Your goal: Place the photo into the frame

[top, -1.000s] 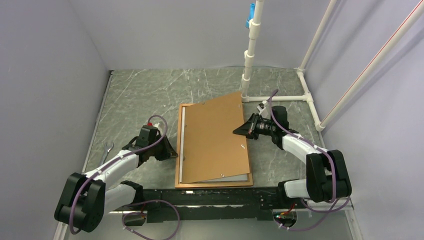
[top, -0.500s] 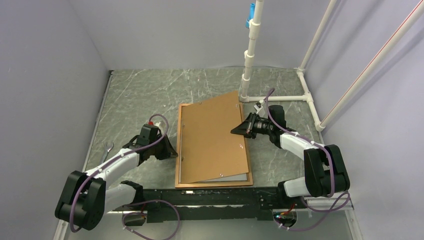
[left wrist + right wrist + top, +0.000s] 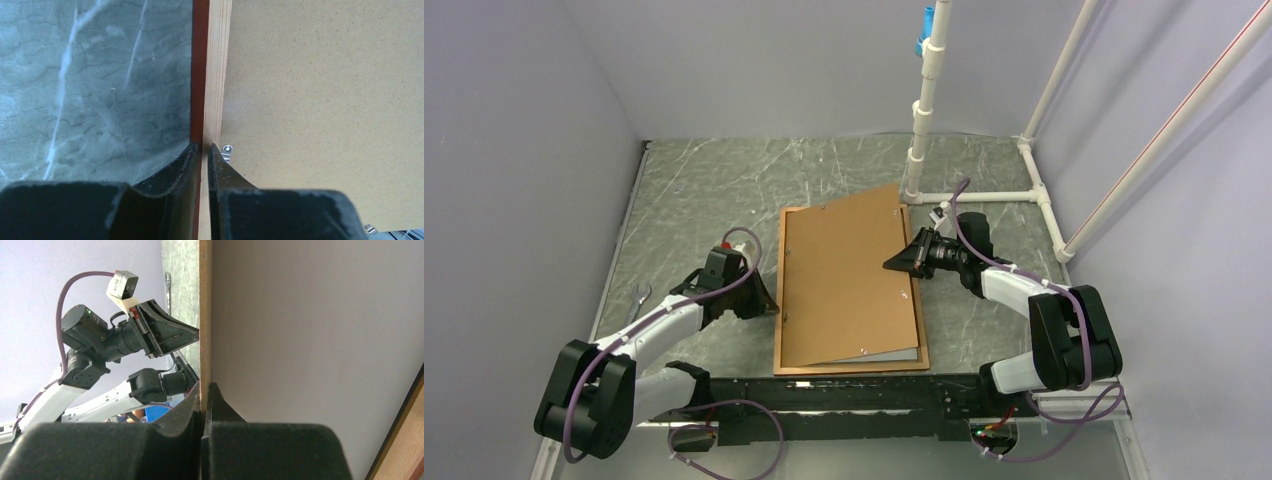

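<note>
The orange-brown frame lies flat in the middle of the table. My left gripper is shut on its left rail, one finger on either side. A plain brown backing board rests askew on the frame, with its far right corner sticking out past the rim. My right gripper is shut on the board's right edge and holds that side slightly raised. Under the board shows a pale sheet, apparently the photo's white back; a grey strip of it peeks out near the front right. The photo's printed side is hidden.
A white pipe stand rises just behind the board's far corner, its base pipes running along the table's right side. A small wrench lies by the left edge. Grey walls close in the left, back and right.
The right gripper has moved the backing board a little to the left, so it now covers the pale strip along the frame's left side. The left arm has stayed put.
</note>
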Available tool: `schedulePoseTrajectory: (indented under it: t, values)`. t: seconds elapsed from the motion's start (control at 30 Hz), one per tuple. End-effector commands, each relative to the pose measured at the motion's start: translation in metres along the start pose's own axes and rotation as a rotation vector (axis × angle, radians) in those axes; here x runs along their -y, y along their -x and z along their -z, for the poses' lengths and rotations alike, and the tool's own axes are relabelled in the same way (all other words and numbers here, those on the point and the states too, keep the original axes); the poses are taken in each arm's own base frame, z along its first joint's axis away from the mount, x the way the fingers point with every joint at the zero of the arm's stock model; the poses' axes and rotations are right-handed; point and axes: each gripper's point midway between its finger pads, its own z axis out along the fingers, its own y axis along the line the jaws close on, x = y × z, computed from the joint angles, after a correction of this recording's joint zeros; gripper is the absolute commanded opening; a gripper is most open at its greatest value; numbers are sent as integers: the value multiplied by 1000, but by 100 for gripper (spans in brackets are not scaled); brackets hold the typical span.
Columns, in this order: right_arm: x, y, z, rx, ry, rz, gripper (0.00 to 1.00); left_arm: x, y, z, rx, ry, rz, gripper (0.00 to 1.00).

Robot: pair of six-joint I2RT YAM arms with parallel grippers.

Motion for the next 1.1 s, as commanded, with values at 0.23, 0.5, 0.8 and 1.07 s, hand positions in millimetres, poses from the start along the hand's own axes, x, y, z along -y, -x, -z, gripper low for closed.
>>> schedulePoseTrajectory:
  t: [0.23,0.5,0.8,1.07]
  values:
    - [6,-6,-8,-36,-50,108,36,-19,-5,-2,-19,98,-30,17]
    - [20,-8,-14,-77,-135,128,63,-19,-6,-2,-29,113,-35,17]
    - [45,-9,-16,-88,-296,154,95,-21,-9,-4,-44,126,-41,16]
    - [57,-7,-17,-83,-437,201,100,-19,-8,-5,-50,133,-43,16]
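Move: The right hand still pinches the brown board's raised right edge; the frame's right rail, where that edge belongs, lies about 6 cm to its right, level with it ahead and some 9 cm below. The board's middle is roughly 8 cm to its left, level ahead and 4 cm lower. For the left hand, its fingers already astride the left rail, the right rail's middle lies about 28 cm to the right and 5 cm ahead, at its height. Right hand opens wide, releasing the board, and sinks about 6 cm towards the right rail, fingertips tipping down. ##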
